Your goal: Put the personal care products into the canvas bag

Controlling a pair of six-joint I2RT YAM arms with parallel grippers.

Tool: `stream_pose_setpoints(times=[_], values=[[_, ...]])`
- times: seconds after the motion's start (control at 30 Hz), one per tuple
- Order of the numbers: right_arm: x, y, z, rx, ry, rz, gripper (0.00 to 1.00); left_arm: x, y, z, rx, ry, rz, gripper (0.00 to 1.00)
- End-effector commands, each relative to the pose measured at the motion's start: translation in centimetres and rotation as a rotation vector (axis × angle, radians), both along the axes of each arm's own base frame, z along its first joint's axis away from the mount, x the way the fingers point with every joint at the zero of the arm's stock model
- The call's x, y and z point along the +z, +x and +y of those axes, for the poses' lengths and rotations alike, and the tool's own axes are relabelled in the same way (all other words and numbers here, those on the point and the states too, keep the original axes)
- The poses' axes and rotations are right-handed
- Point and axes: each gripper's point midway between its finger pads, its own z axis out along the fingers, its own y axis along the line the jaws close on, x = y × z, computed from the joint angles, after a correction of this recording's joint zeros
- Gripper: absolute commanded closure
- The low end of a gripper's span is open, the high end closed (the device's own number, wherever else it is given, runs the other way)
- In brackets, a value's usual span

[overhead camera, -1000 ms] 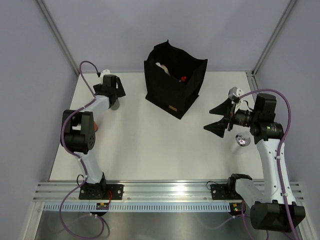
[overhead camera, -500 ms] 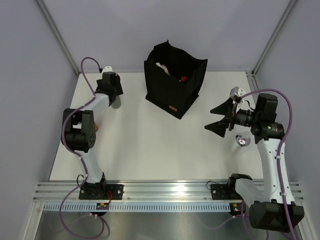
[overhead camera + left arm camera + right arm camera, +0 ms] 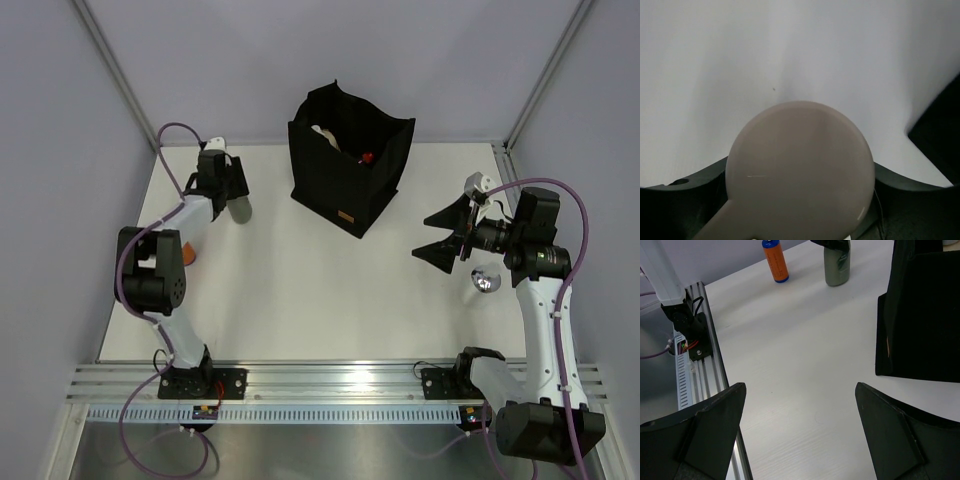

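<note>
The black canvas bag (image 3: 350, 165) stands open at the back centre, with a beige bottle (image 3: 322, 133) and a red one (image 3: 367, 157) inside. My left gripper (image 3: 222, 187) is shut on the grey bottle (image 3: 238, 208). Its beige cap (image 3: 800, 165) fills the left wrist view between the fingers. The right wrist view shows the same bottle (image 3: 836, 265) upright, left of the bag (image 3: 920, 315). My right gripper (image 3: 437, 237) is open and empty, right of the bag, above bare table (image 3: 800, 390). An orange bottle with a blue cap (image 3: 775, 260) stands near the left arm. A silver-white bottle (image 3: 484, 281) lies under the right arm.
Grey walls close the table on three sides. The metal rail (image 3: 340, 385) with both arm bases runs along the near edge and also shows in the right wrist view (image 3: 690, 355). The orange bottle is nearly hidden behind the left arm in the top view (image 3: 190, 256).
My left gripper has shifted slightly toward the bag with the grey bottle, which now shows more below it. The left elbow has dropped a little. The right arm has barely moved.
</note>
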Motion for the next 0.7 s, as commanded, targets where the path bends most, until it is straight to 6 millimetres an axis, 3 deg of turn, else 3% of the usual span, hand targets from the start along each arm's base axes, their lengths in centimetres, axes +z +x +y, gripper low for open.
stream_pose_setpoints(times=[0.0, 0.1, 0.13, 0.33, 0.63, 0.67], values=[[0.5, -0.5, 0.1, 0.018, 0.010, -0.023, 0.01, 11.7, 0.5, -3.2, -0.133, -0.144, -0.303, 1.00], [0.5, -0.5, 0.1, 0.016, 0.008, -0.026, 0.01, 14.1, -1.0, -5.4, -0.200, -0.264, -0.326, 1.00], [0.5, -0.5, 0.0, 0.013, 0.007, -0.026, 0.00, 16.0, -1.7, -5.8, -0.217, -0.289, -0.366, 1.00], [0.6, -0.6, 0.0, 0.008, 0.001, -0.034, 0.00, 22.0, -5.5, -10.0, -0.336, -0.350, -0.468, 1.00], [0.5, -0.4, -0.3, -0.015, -0.004, -0.030, 0.01, 33.4, -11.3, -16.0, -0.474, -0.400, -0.672, 1.00], [0.4, -0.3, -0.4, -0.019, -0.005, -0.030, 0.00, 35.6, -12.2, -17.0, -0.500, -0.418, -0.713, 1.00]])
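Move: About 32 cm to the right of the left hand and some 4 cm farther out stands the canvas bag, its middle about 3 cm higher than the hand and its rim well above it. The grey pump bottle is already in that hand's grip. The orange bottle stands roughly 17 cm back, 9 cm left and 4 cm below. From the right hand, the bag is about 32 cm ahead, 16 cm left and 16 cm below. Lifting the grey bottle off the table, the left hand keeps its grip and first eases back and right, then climbs fast, about 20 cm in all. While rising it swings some 16 cm right towards the bag and draws back about 10 cm, turning roughly 25 degrees clockwise as the fingers tip up out of their downward slant and its left side drops. ##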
